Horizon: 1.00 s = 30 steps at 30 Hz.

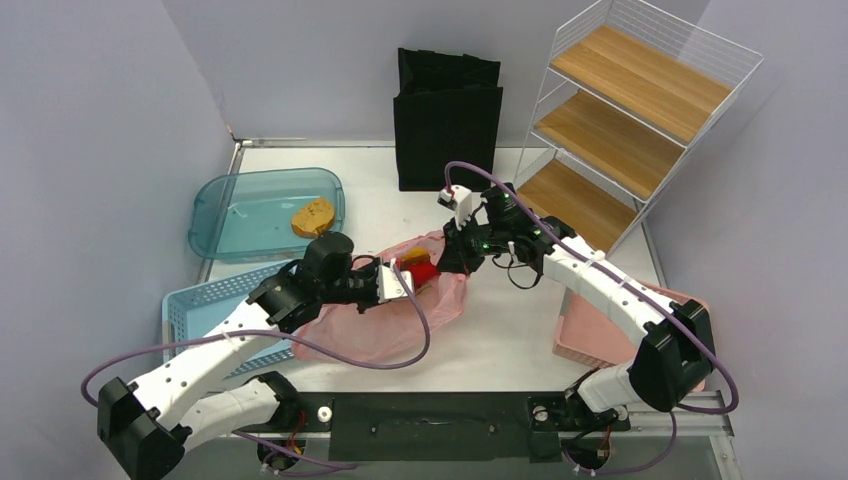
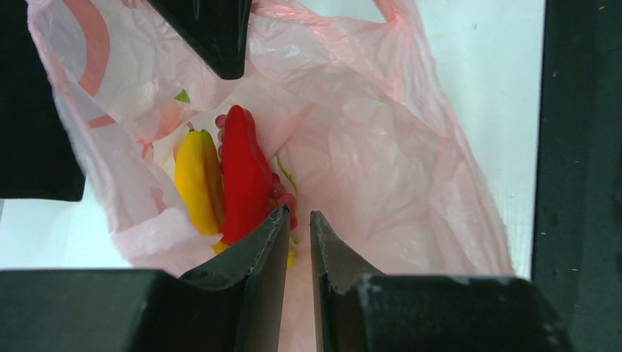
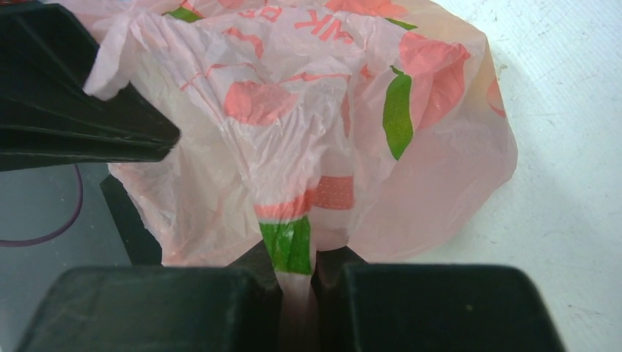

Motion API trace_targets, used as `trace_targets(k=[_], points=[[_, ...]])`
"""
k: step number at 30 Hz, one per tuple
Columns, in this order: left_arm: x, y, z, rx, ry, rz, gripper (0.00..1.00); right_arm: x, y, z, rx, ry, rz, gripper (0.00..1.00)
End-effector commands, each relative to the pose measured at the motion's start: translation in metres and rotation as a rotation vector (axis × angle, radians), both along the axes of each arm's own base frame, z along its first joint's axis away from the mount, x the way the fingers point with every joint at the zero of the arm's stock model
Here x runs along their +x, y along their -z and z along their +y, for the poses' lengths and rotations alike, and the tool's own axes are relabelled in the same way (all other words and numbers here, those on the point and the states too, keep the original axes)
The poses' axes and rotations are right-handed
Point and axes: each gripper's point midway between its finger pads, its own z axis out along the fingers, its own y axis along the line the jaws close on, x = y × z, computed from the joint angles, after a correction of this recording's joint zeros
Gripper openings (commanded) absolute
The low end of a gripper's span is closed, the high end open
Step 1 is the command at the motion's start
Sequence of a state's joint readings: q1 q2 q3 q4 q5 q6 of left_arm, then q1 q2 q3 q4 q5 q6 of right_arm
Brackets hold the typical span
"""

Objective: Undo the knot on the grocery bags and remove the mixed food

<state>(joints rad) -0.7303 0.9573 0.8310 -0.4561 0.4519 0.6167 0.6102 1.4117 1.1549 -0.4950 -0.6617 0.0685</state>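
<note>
A pink grocery bag lies mid-table with its mouth held open; no knot shows. My right gripper is shut on a strip of the bag's rim, lifting it. My left gripper sits at the mouth, pointing in, jaws a narrow gap apart with nothing between them. Inside lie the mixed food: a yellow banana, a red chilli pepper and a red fruit cluster, just past the left fingertip. From above a red and a yellow item show.
A teal tray at the back left holds a brown piece. A blue basket sits under my left arm. A black tote stands at the back, a wire shelf at the back right, a pink tray under my right arm.
</note>
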Motion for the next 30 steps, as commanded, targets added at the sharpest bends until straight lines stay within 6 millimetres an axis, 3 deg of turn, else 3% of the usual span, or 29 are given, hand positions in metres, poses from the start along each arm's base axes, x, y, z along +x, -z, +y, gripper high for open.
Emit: trace_targets(k=[1,6,11,13,18,20,28,30], points=[[0.016,-0.013,-0.022,-0.044,0.088,-0.131,0.15,0.009,-0.026,0.006,0.056,0.018,-0.052,0.0],[0.035,0.017,-0.03,0.014,0.082,-0.139,0.17,0.011,-0.028,0.007,0.07,0.021,-0.033,0.0],[0.063,0.048,-0.029,0.099,0.028,-0.183,0.28,0.007,-0.028,0.008,0.075,0.012,-0.025,0.0],[0.072,0.067,-0.026,0.16,0.031,-0.197,0.34,0.007,-0.026,0.007,0.073,0.013,-0.021,0.0],[0.087,0.094,-0.02,0.257,0.042,-0.236,0.65,0.007,-0.027,0.009,0.078,0.005,-0.013,0.0],[0.09,0.104,-0.019,0.285,0.046,-0.241,0.7,0.007,-0.027,0.009,0.078,0.004,-0.012,0.0],[0.101,0.135,-0.017,0.383,0.027,-0.248,0.74,0.008,-0.022,0.008,0.068,0.002,-0.002,0.0],[0.103,0.139,-0.016,0.4,0.016,-0.237,0.67,0.009,-0.021,0.008,0.064,0.005,0.0,0.0]])
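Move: The red pepper lies in the opened bag, about 10 cm ahead of the left hand, 3 cm to its right and 16 cm below. The bananas lie some 4 cm beyond the pepper, level with it sideways; the grapes sit about 3 cm nearer the base than the pepper. From the right hand, which already pinches the bag's rim, the pepper is roughly 6 cm ahead, 4 cm left and 16 cm below. Left hand sinks about 13 cm and reaches 9 cm forward, opening over the red pepper; right still pinches bag. ##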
